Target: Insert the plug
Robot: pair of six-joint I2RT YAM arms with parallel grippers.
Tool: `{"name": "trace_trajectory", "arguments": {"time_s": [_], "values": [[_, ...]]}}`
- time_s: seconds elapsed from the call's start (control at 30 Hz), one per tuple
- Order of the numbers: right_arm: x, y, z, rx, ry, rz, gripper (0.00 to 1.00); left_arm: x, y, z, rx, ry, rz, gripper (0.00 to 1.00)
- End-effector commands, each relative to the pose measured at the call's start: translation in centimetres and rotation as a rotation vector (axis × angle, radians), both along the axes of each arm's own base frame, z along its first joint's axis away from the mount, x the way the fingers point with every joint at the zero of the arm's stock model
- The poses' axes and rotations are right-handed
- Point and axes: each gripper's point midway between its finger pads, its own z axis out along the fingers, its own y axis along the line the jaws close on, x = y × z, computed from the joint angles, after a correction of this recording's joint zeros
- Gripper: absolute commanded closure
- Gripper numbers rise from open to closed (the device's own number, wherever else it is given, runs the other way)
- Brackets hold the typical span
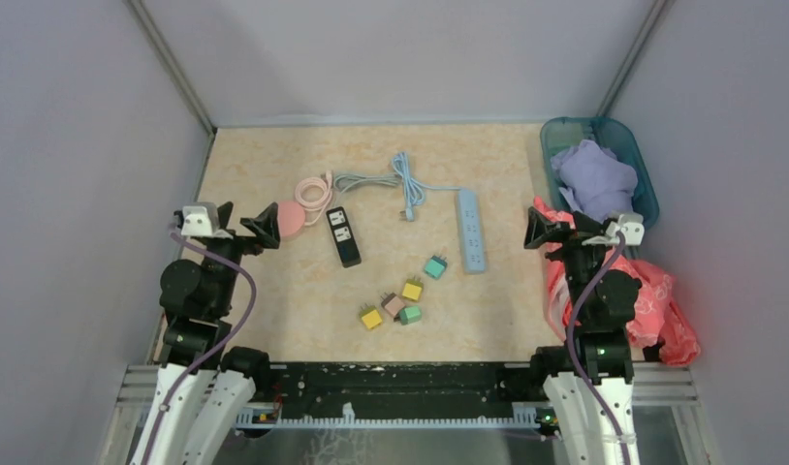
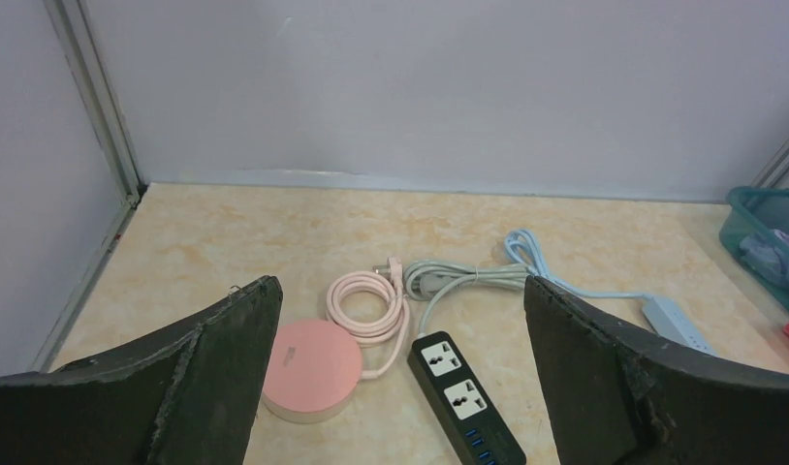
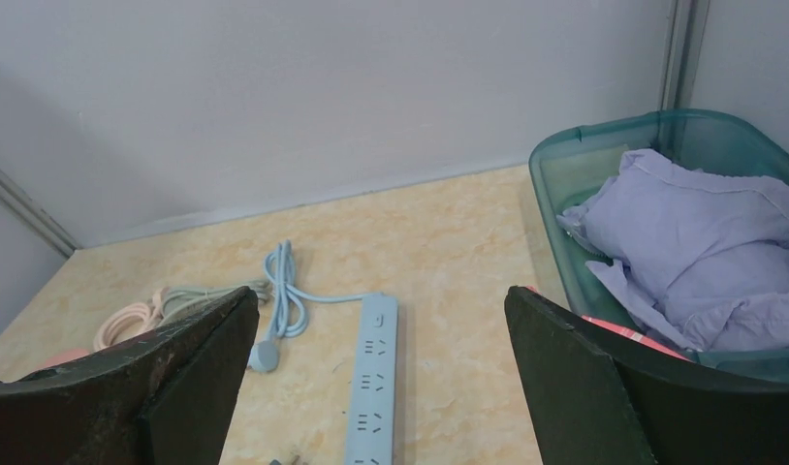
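Several small coloured plugs lie loose at the table's middle: a teal plug (image 1: 434, 266), a yellow plug (image 1: 412, 289), and a green plug (image 1: 409, 315) among them. A black power strip (image 1: 343, 235) (image 2: 465, 397) lies left of centre, beside a round pink socket (image 1: 292, 219) (image 2: 311, 368). To the right is a light blue power strip (image 1: 471, 230) (image 3: 371, 383). My left gripper (image 1: 247, 226) (image 2: 400, 286) hovers open near the pink socket. Beside the blue strip, my right gripper (image 1: 557, 231) (image 3: 381, 291) is open too. Neither holds anything.
Coiled pink cable (image 2: 369, 305), grey cable (image 2: 458, 279) and blue cable (image 1: 406, 182) lie behind the strips. A teal basket (image 1: 560, 136) with purple cloth (image 3: 691, 242) stands at the back right. A red plastic bag (image 1: 662, 310) lies by the right arm. Walls enclose the table.
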Motion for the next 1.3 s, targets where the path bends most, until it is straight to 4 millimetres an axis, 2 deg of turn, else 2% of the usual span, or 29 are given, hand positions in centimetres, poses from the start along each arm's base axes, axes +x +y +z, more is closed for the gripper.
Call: {"name": "trace_trajectory", "arguments": {"time_s": [0.0, 0.3, 0.37, 0.53, 0.6, 0.67, 1.03, 1.27], "values": [[0.0, 0.2, 1.4, 0.011, -0.044, 0.014, 0.01, -0.1, 0.0, 0.8, -0.011, -0.011, -0.003, 0.0], [0.2, 0.6, 1.1, 0.019, -0.031, 0.034, 0.01, 0.7, -0.6, -0.5, 0.02, 0.045, -0.025, 0.0], [0.3, 0.9, 0.8, 0.018, -0.018, 0.051, 0.01, 0.9, -1.3, -0.8, 0.037, 0.073, -0.061, 0.0], [0.9, 2.0, 0.4, 0.016, 0.024, 0.112, 0.01, 0.6, -4.7, -1.9, 0.092, 0.141, -0.258, 0.0], [1.1, 2.5, 0.0, 0.015, 0.05, 0.14, 0.01, 0.8, -5.1, -2.9, 0.064, 0.201, -0.275, 0.0], [1.4, 3.0, -0.6, 0.016, 0.078, 0.172, 0.01, 1.1, -4.6, -4.1, 0.004, 0.277, -0.234, 0.0], [3.5, 6.1, -6.8, 0.055, 0.312, 0.351, 0.01, 0.1, -6.8, -5.9, -0.062, 0.362, -0.355, 0.0], [4.9, 7.8, -12.1, 0.116, 0.467, 0.418, 0.03, 0.4, -8.8, -8.9, -0.149, 0.501, -0.433, 0.0]]}}
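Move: The left hand's likely mark, the front yellow plug, lies about 17 cm to its right, 2 cm back and 32 cm below. The pink plug is 4 cm right of that plug and 2 cm farther out; the black strip is 17 cm ahead, 11 cm right of the hand. For the right hand, the teal plug lies 10 cm ahead, 15 cm left, 29 cm below; the blue strip is 18 cm ahead, 8 cm left, the rear yellow plug 5 cm ahead, 20 cm left. Both open hands tip down and turn inward: right sinks 11 cm, leftward towards teal plug; left descends rightward, 7 cm each. ##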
